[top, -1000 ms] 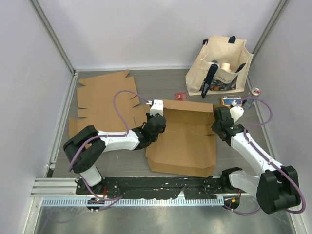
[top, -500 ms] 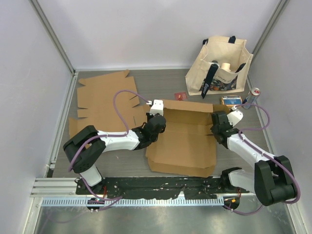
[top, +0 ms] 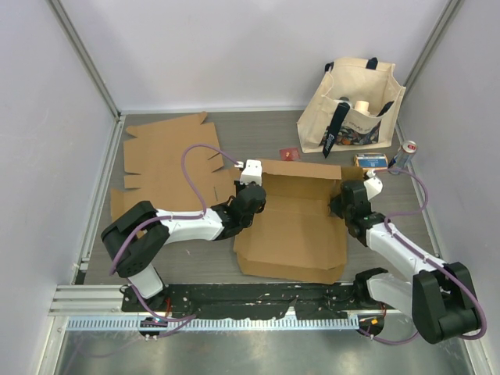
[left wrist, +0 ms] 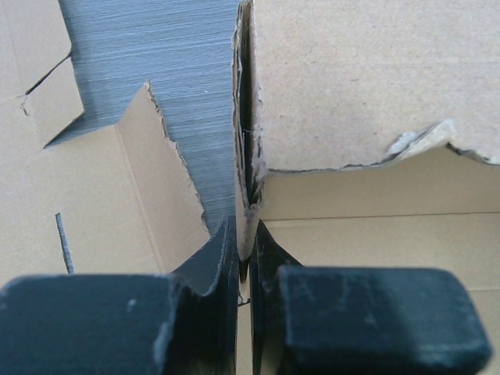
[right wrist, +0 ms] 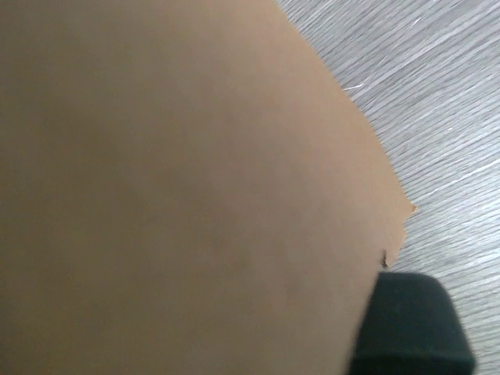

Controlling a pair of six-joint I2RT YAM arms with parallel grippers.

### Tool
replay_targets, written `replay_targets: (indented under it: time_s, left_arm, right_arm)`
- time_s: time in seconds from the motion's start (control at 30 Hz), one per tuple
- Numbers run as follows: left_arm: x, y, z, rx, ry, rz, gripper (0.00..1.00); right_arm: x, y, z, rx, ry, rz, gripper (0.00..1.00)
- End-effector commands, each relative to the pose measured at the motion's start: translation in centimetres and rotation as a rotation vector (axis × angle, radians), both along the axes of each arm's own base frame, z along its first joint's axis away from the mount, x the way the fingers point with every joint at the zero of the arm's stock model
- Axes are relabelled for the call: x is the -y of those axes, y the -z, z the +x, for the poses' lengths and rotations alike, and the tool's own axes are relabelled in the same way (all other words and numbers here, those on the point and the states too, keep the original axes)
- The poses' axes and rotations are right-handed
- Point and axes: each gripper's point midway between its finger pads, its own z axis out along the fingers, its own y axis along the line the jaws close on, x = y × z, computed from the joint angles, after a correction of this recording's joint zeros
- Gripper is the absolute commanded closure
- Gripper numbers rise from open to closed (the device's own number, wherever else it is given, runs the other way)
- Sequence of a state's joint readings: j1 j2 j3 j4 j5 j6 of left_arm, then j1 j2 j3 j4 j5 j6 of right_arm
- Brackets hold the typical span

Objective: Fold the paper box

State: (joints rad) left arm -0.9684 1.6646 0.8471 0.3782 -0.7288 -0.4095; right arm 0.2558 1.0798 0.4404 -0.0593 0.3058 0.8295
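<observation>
The paper box (top: 293, 226) is a brown cardboard blank lying in the middle of the table, its back and side walls partly raised. My left gripper (top: 251, 197) is at the box's left wall. In the left wrist view it (left wrist: 242, 228) is shut on that upright wall's edge (left wrist: 247, 156). My right gripper (top: 344, 205) presses against the box's right wall. In the right wrist view a cardboard panel (right wrist: 180, 187) fills most of the frame. It hides the jaws apart from one of the dark fingers (right wrist: 410, 324) at the bottom right.
Flat cardboard sheets (top: 168, 156) lie at the back left, close to the left arm. A cream tote bag (top: 351, 109) stands at the back right, with a can (top: 407, 152), a small carton (top: 370, 161) and a red item (top: 290, 154) near it.
My right gripper has moved left, into the box's right wall, and the arm has swung with it. The left gripper has kept its hold and place.
</observation>
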Motion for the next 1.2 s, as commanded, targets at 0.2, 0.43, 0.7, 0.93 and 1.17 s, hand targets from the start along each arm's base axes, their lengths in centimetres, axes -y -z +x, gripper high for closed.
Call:
replay_targets:
  time_s: [0.2,0.43,0.7,0.93,1.17]
  left_arm:
    - [1.6,-1.4,0.0,-0.01,0.033,-0.079,1.0]
    - [3.0,-1.3,0.3,-0.031,0.057,-0.09,1.0]
    - [2.2,-1.2,0.5,-0.003,0.042,-0.056,1.0]
    - [0.8,-1.2,0.3,0.016,0.013,-0.029,1.0]
    - [1.0,-1.0,0.2,0.009,0.024,-0.023,1.0]
  right_arm:
    - [-3.2,0.4,-0.4,0.037,-0.076,0.09,0.99]
    - [-2.7,3.7,-2.3,-0.033,-0.031,0.087,0.96]
    - [-0.8,-0.2,-3.0,-0.04,-0.049,-0.046,0.83]
    - [1.2,-6.1,-5.5,-0.027,-0.091,-0.158,0.57]
    - [3.7,-11.2,-6.6,-0.002,0.027,-0.199,0.43]
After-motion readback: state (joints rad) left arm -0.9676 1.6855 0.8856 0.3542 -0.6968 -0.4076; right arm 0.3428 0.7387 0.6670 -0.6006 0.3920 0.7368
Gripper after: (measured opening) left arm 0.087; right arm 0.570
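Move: The right gripper is still shut on the box's right side flap; the flap's middle lies about 4 cm ahead of it and 2 cm to its right, at roughly its height. The far wall's right end stands some 9 cm straight ahead, and the blue box lies about 14 cm ahead, 11 cm right and 5 cm lower. From the left gripper, still pinching the far wall's left corner, that flap is some 36 cm right, 1 cm back and slightly lower. Carry the pinched right side flap about 3 cm left into the box and sink roughly 2 cm, then open the right fingers past half, let go, and lift away some 11 cm, drawing back and right as you rise. Keep the left gripper's pinch on the far wall's left corner, letting it drift a centimetre right. ##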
